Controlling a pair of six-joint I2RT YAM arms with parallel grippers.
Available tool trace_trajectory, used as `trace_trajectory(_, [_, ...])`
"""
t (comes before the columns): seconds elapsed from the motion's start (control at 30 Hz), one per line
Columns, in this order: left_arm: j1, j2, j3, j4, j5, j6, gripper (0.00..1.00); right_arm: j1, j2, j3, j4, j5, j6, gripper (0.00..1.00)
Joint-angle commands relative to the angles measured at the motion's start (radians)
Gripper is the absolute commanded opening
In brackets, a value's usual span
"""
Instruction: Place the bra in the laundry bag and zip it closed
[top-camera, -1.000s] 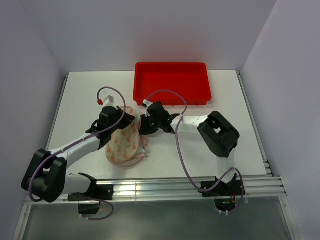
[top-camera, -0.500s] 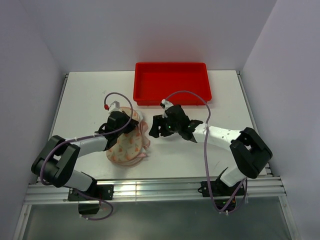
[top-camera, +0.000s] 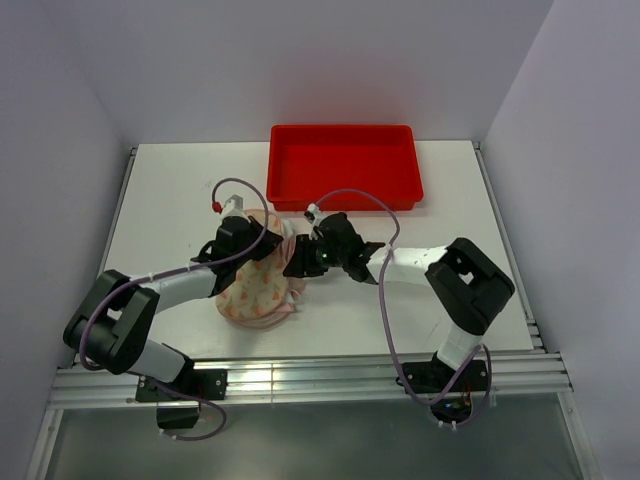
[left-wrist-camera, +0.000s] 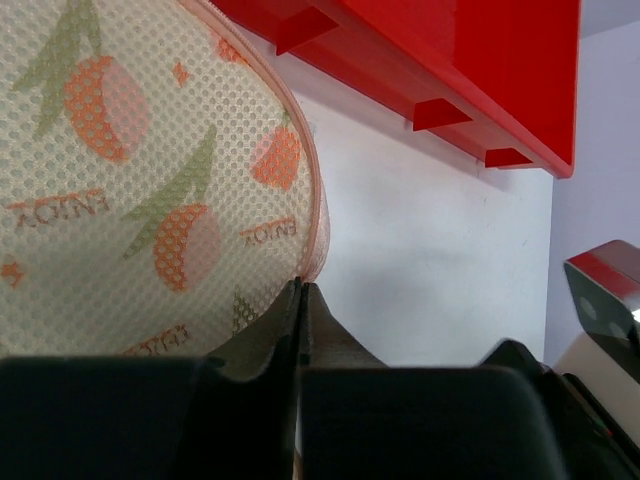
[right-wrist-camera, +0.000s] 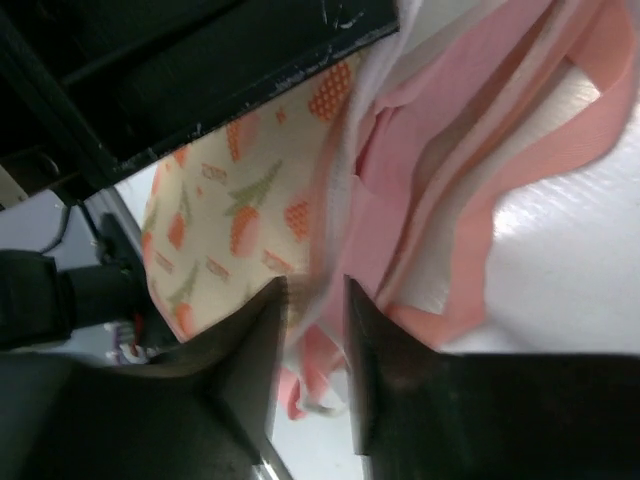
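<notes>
The laundry bag (top-camera: 258, 288), cream mesh with orange motifs and pink edging, lies on the table between my arms. My left gripper (left-wrist-camera: 302, 284) is shut, pinching the bag's pink zip edge (left-wrist-camera: 312, 215) at its far end, also seen from above (top-camera: 266, 240). Pink bra (right-wrist-camera: 450, 150) fabric and straps spill from the bag's right side (top-camera: 293, 285). My right gripper (right-wrist-camera: 314, 282) is open, with its fingers on either side of the pink fabric beside the bag's edge. From above it sits at the bag's right rim (top-camera: 297, 264).
A red plastic tray (top-camera: 345, 165) stands at the back of the white table (top-camera: 170, 200), just beyond both grippers; its underside ribs (left-wrist-camera: 440, 110) show close by in the left wrist view. Grey walls enclose three sides.
My right gripper has swung left, back onto the bag's right side, with its jaws narrower than half a second ago. The left gripper and the bag's far end shifted slightly right.
</notes>
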Motion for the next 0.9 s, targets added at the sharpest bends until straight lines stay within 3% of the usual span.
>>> trace_trajectory(0.0, [-0.004, 0.003, 0.049, 0.011, 0.021, 0.019, 0.11, 0.012, 0.016, 0.031, 0.087, -0.014, 0.024, 0.33])
trace_trajectory(0.03, [-0.006, 0.0, 0.052, -0.009, 0.017, 0.031, 0.16, 0.012, 0.027, 0.029, 0.084, 0.022, 0.024, 0.19])
trace_trajectory(0.07, [-0.004, -0.005, 0.058, -0.021, 0.003, 0.041, 0.28, 0.01, 0.033, 0.028, 0.076, 0.026, 0.022, 0.12])
trace_trajectory(0.13, [-0.004, -0.022, 0.088, -0.08, -0.015, 0.086, 0.41, 0.002, 0.029, 0.017, 0.071, 0.024, 0.007, 0.0])
trace_trajectory(0.2, [-0.003, -0.035, 0.14, -0.133, -0.061, 0.131, 0.56, -0.004, 0.017, 0.003, 0.038, 0.032, -0.017, 0.0])
trace_trajectory(0.27, [-0.003, -0.038, 0.177, -0.2, -0.098, 0.215, 0.64, -0.01, -0.008, -0.006, -0.023, 0.018, -0.069, 0.0])
trace_trajectory(0.37, [0.026, -0.014, 0.268, -0.28, -0.163, 0.342, 0.65, -0.024, -0.045, -0.02, -0.132, 0.018, -0.16, 0.0])
trace_trajectory(0.47, [0.055, -0.009, 0.263, -0.232, -0.101, 0.471, 0.62, -0.036, -0.083, -0.069, -0.166, 0.024, -0.194, 0.0])
trace_trajectory(0.53, [0.081, -0.015, 0.23, -0.116, 0.013, 0.563, 0.63, -0.044, -0.102, -0.096, -0.168, 0.003, -0.197, 0.0])
trace_trajectory(0.67, [0.135, 0.081, 0.298, -0.102, 0.211, 0.68, 0.61, -0.053, -0.134, -0.113, -0.179, 0.017, -0.208, 0.0])
trace_trajectory(0.87, [0.218, 0.205, 0.325, -0.056, 0.431, 0.691, 0.64, -0.056, -0.194, -0.165, -0.168, 0.01, -0.206, 0.0])
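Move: The laundry bag's rim runs between my right hand's half-open fingertips, about 1 cm left and 1 cm below, level fore and aft; the pink strap hangs some 6 cm back and 1 cm right of that hand, 5 cm lower. My left hand is still shut on the same rim; the bag's far end lies about 7 cm ahead, 4 cm left and 5 cm below it, and the red bin's middle some 20 cm ahead and 17 cm right. I shut my right fingers on the bag's rim and then, keeping that pinch, draw it about 6 cm to the right, sinking and easing back a little. Meanwhile my left hand opens, lets the rim go, lifts forward some 7 cm and slightly left, then dips over the bag's far end with its fingers open, turned about 30 degrees, left side up and clockwise. ##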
